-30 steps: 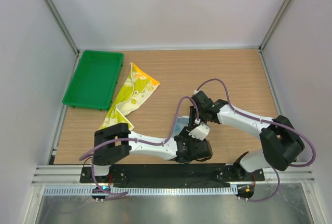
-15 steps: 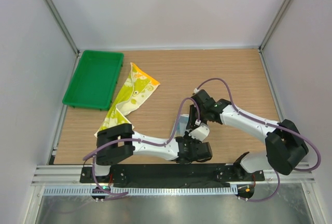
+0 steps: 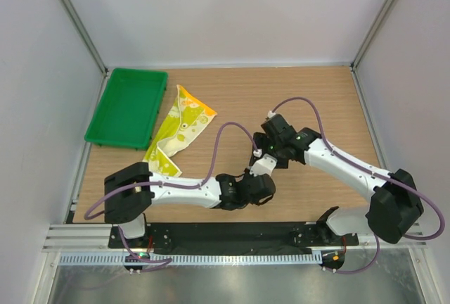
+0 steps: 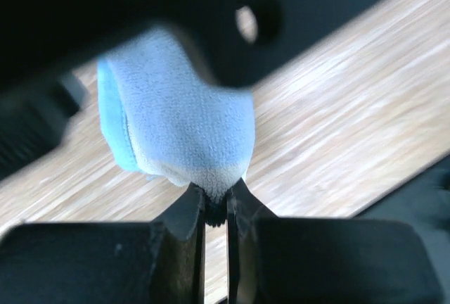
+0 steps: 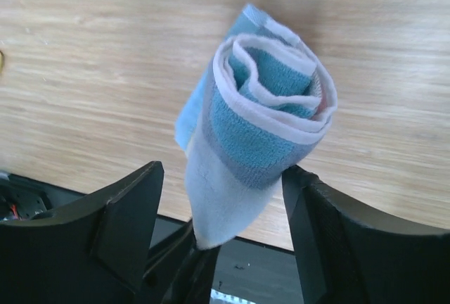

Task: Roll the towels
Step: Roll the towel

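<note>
The light blue towel (image 5: 264, 117) is rolled into a tight spiral and held off the wooden table. My left gripper (image 4: 216, 205) is shut on its lower white edge (image 4: 211, 177). Its fingertips show in the right wrist view (image 5: 200, 265), under the roll. My right gripper (image 5: 223, 177) is open, with the roll between its wide jaws, close to the right finger (image 5: 309, 212). In the top view both grippers meet near the table's front middle, left (image 3: 256, 186) and right (image 3: 262, 163); the blue towel is hidden there. The yellow-green spotted towel (image 3: 179, 129) lies crumpled and unrolled at left.
A green plastic tray (image 3: 126, 107) stands at the far left, beside the yellow-green towel. The black base rail (image 3: 225, 233) runs along the near edge. Grey cables loop over both arms.
Both grippers have moved away from the near edge toward the table's middle with the blue towel. The left arm's elbow has swung left.
</note>
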Robot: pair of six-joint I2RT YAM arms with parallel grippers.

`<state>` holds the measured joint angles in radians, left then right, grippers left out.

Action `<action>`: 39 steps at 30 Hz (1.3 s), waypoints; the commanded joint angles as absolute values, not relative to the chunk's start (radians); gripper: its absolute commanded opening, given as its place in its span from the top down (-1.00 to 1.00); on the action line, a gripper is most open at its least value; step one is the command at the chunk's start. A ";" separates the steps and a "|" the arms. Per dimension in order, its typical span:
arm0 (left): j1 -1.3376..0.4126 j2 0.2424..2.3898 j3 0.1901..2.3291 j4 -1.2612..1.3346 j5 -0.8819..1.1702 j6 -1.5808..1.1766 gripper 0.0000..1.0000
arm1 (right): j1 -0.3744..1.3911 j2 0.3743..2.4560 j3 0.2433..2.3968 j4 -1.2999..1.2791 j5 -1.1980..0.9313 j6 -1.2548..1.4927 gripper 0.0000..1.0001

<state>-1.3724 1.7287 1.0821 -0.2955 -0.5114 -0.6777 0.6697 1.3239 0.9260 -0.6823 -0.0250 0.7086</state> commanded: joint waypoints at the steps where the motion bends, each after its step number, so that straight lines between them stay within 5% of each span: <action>1: -1.322 1.689 1.060 -0.285 -0.378 -0.716 1.00 | 0.637 1.247 1.034 -0.749 0.070 0.696 -0.53; 17: -1.267 1.764 1.075 -0.261 -0.195 -0.726 0.99 | 0.560 1.140 0.982 -0.762 0.058 0.709 -0.68; 31: -1.304 1.868 1.126 -0.213 -0.074 -0.686 0.99 | 0.445 0.767 0.804 -0.867 0.255 0.899 -0.74; 39: -1.362 1.922 1.180 -0.221 -0.094 -0.669 1.00 | 0.362 0.825 0.607 -0.594 0.126 0.930 -1.00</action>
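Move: The left hand holds the near end of the half-rolled blue towel; its middle lies about 6 cm ahead and 2 cm lower, and its next resting place is bare table some 5 cm back, 7 cm to the right and 5 cm below. The front table edge is 12 cm straight back, the yellow-green towel roughly 26 cm left and 13 cm ahead. For the already opened right hand, the blue towel's middle is about 5 cm below, 1 cm back. Still pinching the blue towel's near end, the left hand lifts it about 3 cm, carries it right and back towards the right arm's base, then lowers it quickly to the table, fingers tipping steeper. The right hand opens wider, rises forward off the roll, then swings some 13 cm right in a hopping arc, turning about 30 degrees clockwise, and comes down again near the roll's far end. ##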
